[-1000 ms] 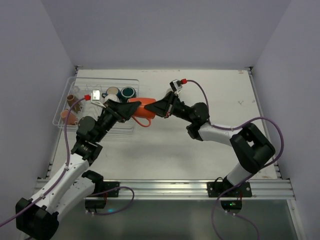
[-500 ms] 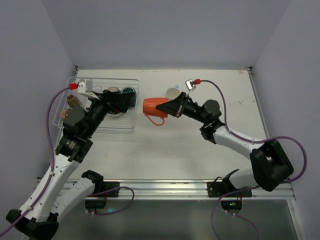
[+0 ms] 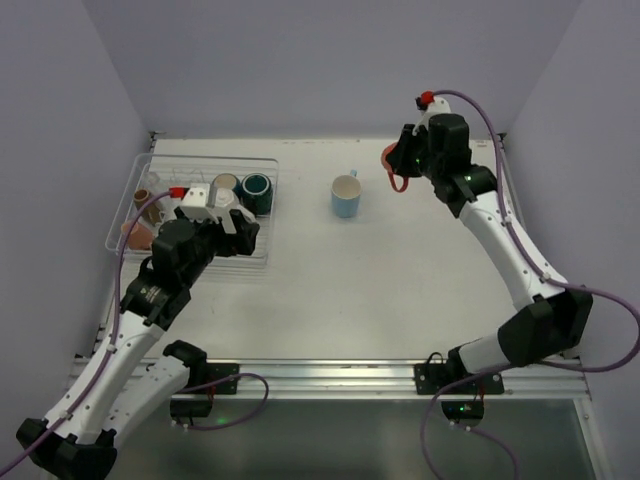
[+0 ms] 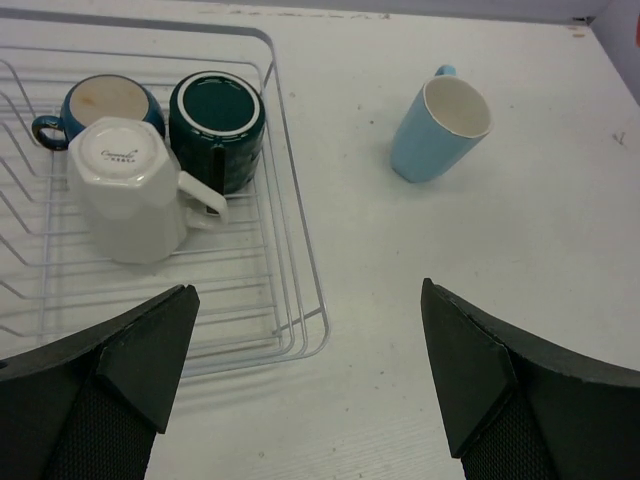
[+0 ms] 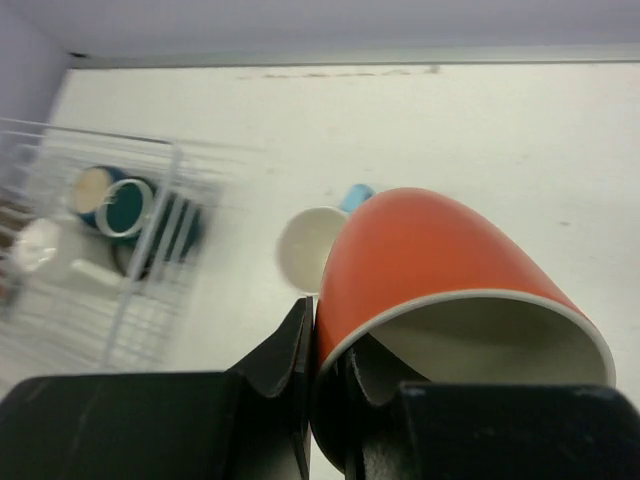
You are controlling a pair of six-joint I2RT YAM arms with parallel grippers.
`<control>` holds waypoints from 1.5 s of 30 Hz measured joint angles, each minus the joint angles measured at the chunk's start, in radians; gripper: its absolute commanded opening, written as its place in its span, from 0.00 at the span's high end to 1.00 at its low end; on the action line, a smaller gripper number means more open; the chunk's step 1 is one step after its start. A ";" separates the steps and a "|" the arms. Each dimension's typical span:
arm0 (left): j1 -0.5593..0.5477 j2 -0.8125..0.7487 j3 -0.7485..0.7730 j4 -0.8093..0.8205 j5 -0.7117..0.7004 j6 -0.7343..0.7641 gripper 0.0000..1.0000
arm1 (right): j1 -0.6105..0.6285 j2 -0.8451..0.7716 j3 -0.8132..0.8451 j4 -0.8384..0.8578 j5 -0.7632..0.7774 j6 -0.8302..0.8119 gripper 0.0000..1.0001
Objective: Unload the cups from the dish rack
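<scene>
The dish rack [image 3: 268,166] [image 4: 297,262] stands at the table's far left. In it lie an upturned white mug [image 4: 125,190], a dark teal mug [image 4: 218,125] [image 3: 257,185] and a navy cup [image 4: 100,100]. At its left end sit a small brown cup [image 3: 143,197] and a pink one [image 3: 135,232]. A light blue cup [image 3: 346,196] [image 4: 440,130] [image 5: 310,245] stands upright on the table. My left gripper [image 3: 243,222] [image 4: 310,340] is open and empty above the rack's near right corner. My right gripper [image 3: 402,165] [image 5: 325,320], raised at the far right, is shut on the rim of an orange cup [image 5: 430,250] [image 3: 390,158].
White walls close in the table at the back and on both sides. The metal rail [image 3: 330,375] holding the arm bases runs along the near edge. The rack [image 5: 150,250] shows blurred in the right wrist view.
My left gripper let go of the orange cup, opened wide and drew back over the rack. My right gripper carried the orange cup from mid-table up to the far right.
</scene>
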 measured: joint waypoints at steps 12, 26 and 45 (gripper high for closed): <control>0.005 -0.004 -0.007 -0.006 -0.005 0.051 0.00 | -0.031 0.510 0.304 -0.326 0.105 -0.198 1.00; 0.079 0.035 -0.009 -0.006 0.024 0.058 0.00 | -0.024 0.696 0.361 -0.348 0.088 -0.210 1.00; 0.147 0.243 0.087 -0.061 -0.115 -0.027 0.00 | -0.015 0.571 0.311 -0.312 0.081 -0.182 0.10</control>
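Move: The orange cup, still pinched in the right hand, goes to bare table some 8 cm ahead, 4 cm right and 31 cm down; the blue cup stands about 10 cm ahead and 7 cm left of that hand. For the empty left hand the white cup lies roughly 17 cm ahead, 10 cm left and 18 cm down; the green cup is 22 cm ahead, 3 cm left, the dark blue cup 24 cm ahead, 10 cm left, both equally low. Right hand lowers the orange cup about 23 cm, releases it, rises; left sinks forward-left towards the white cup. ##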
